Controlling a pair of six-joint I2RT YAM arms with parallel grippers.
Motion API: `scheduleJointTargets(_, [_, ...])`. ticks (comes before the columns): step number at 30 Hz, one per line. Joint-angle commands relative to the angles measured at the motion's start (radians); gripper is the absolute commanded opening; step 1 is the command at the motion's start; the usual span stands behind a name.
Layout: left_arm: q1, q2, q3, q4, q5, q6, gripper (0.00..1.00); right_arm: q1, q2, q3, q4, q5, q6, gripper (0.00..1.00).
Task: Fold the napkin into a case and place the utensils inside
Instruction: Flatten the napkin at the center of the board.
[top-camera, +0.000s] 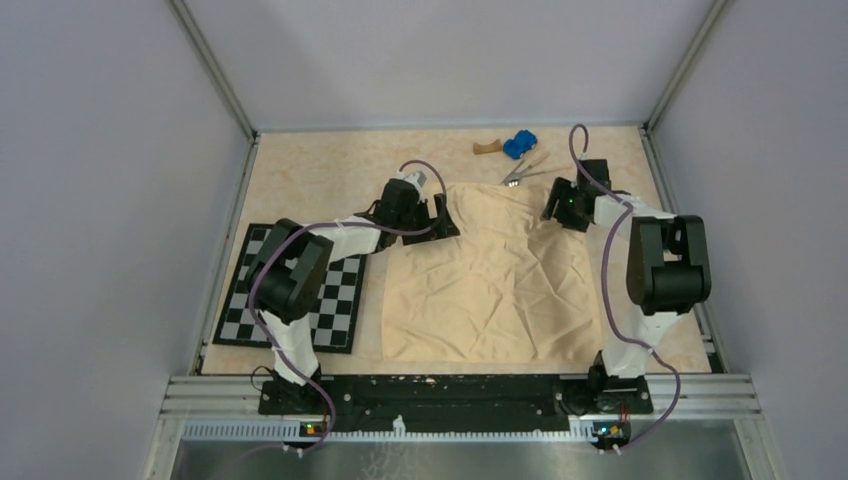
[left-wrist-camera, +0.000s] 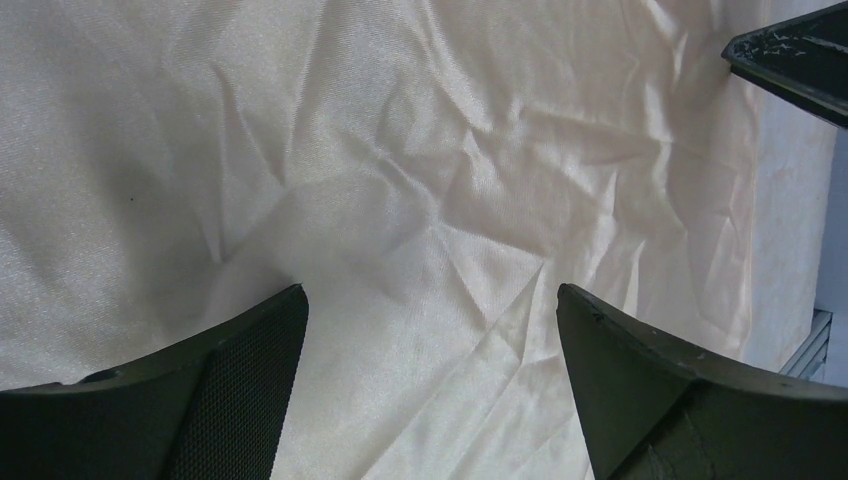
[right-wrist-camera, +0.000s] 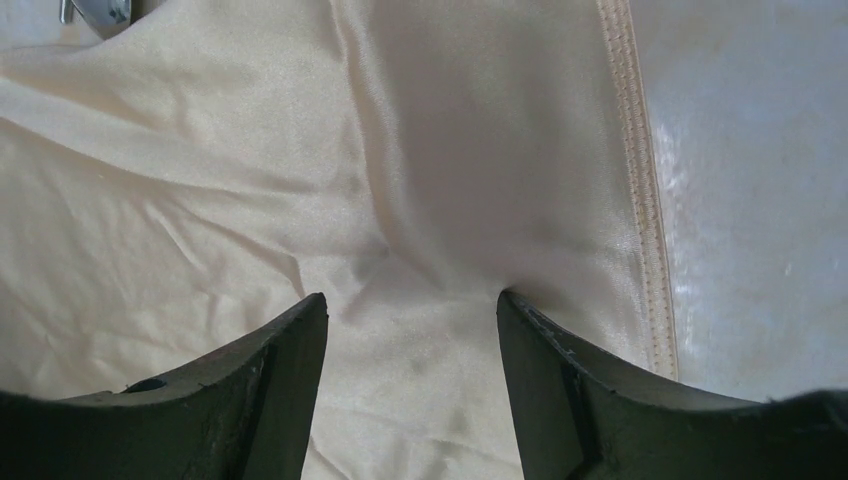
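The peach-orange napkin lies spread out and wrinkled on the table, unfolded. My left gripper is over its far left corner, open, with bare cloth between the wide-apart fingers. My right gripper is at the far right corner, near the stitched hem. It is open too, tips down on the cloth, which puckers into a ridge between them. The silver utensils lie on the table just beyond the napkin's far edge; a bit of one shows in the right wrist view.
A blue toy car and a brown wooden block sit behind the utensils near the back wall. The checkerboard mat lies left of the napkin, under the left arm. Bare table runs along the napkin's right side.
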Motion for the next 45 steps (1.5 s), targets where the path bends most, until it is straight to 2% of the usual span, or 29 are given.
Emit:
scheduleJointTargets(1, [0.017, 0.068, 0.044, -0.021, 0.019, 0.014, 0.99, -0.011, 0.102, 0.029, -0.020, 0.049, -0.039, 0.63])
scheduleJointTargets(9, [0.023, 0.040, 0.085, -0.040, 0.046, 0.041, 0.99, -0.011, 0.082, 0.079, -0.044, -0.009, -0.075, 0.64])
scheduleJointTargets(13, [0.019, -0.084, 0.069, -0.070, 0.068, 0.049, 0.99, 0.025, -0.048, 0.116, -0.138, 0.011, -0.077, 0.67])
scheduleJointTargets(16, [0.019, -0.229, 0.026, -0.077, 0.129, 0.021, 0.99, 0.061, -0.196, 0.140, -0.269, 0.037, -0.056, 0.68])
scheduleJointTargets(20, [0.022, -0.404, -0.111, -0.013, 0.322, -0.071, 0.99, 0.063, -0.429, 0.044, -0.442, 0.012, 0.083, 0.68])
scheduleJointTargets(22, [0.022, -0.489, -0.199, 0.025, 0.384, -0.124, 0.99, 0.061, -0.553, -0.061, -0.552, 0.062, 0.210, 0.68])
scheduleJointTargets(25, [0.020, -0.601, -0.319, 0.028, 0.407, -0.142, 0.99, 0.050, -0.697, -0.182, -0.791, 0.236, 0.476, 0.67])
scheduleJointTargets(28, [0.019, -0.706, -0.411, 0.029, 0.387, -0.162, 0.99, -0.002, -0.774, -0.268, -0.960, 0.240, 0.571, 0.62])
scheduleJointTargets(30, [0.019, -0.755, -0.448, 0.013, 0.371, -0.155, 0.99, -0.017, -0.812, -0.329, -1.004, 0.242, 0.633, 0.59])
scheduleJointTargets(34, [0.019, -0.813, -0.480, -0.011, 0.359, -0.152, 0.99, -0.069, -0.821, -0.367, -1.043, 0.324, 0.705, 0.47])
scheduleJointTargets(40, [0.018, -0.873, -0.495, -0.037, 0.339, -0.145, 0.99, -0.079, -0.720, -0.379, -1.053, 0.365, 0.807, 0.42])
scheduleJointTargets(45, [0.018, -0.891, -0.504, -0.048, 0.302, -0.134, 0.99, -0.082, -0.709, -0.372, -1.025, 0.405, 0.845, 0.42])
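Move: The napkin's middle lies about 11 cm back and 9 cm to the right of my left hand, roughly 3 cm lower. From my right hand it is some 11 cm back and 14 cm left, 2 cm below, with the napkin's near right corner about 34 cm back and 8 cm right. The utensils lie around 11 cm ahead and 7 cm left of my right hand, the blue toy 18 cm ahead and 9 cm left. With both hands still down on the far part of the napkin, I ease it forward about 2 cm, then lift off. My left hand, fingers still wide, rises and draws back some 18 cm, staying high over the napkin's left part. My right arcs up and 33 cm back, sinking towards the near right corner as it turns clockwise, tips downward and partly closes its fingers. ##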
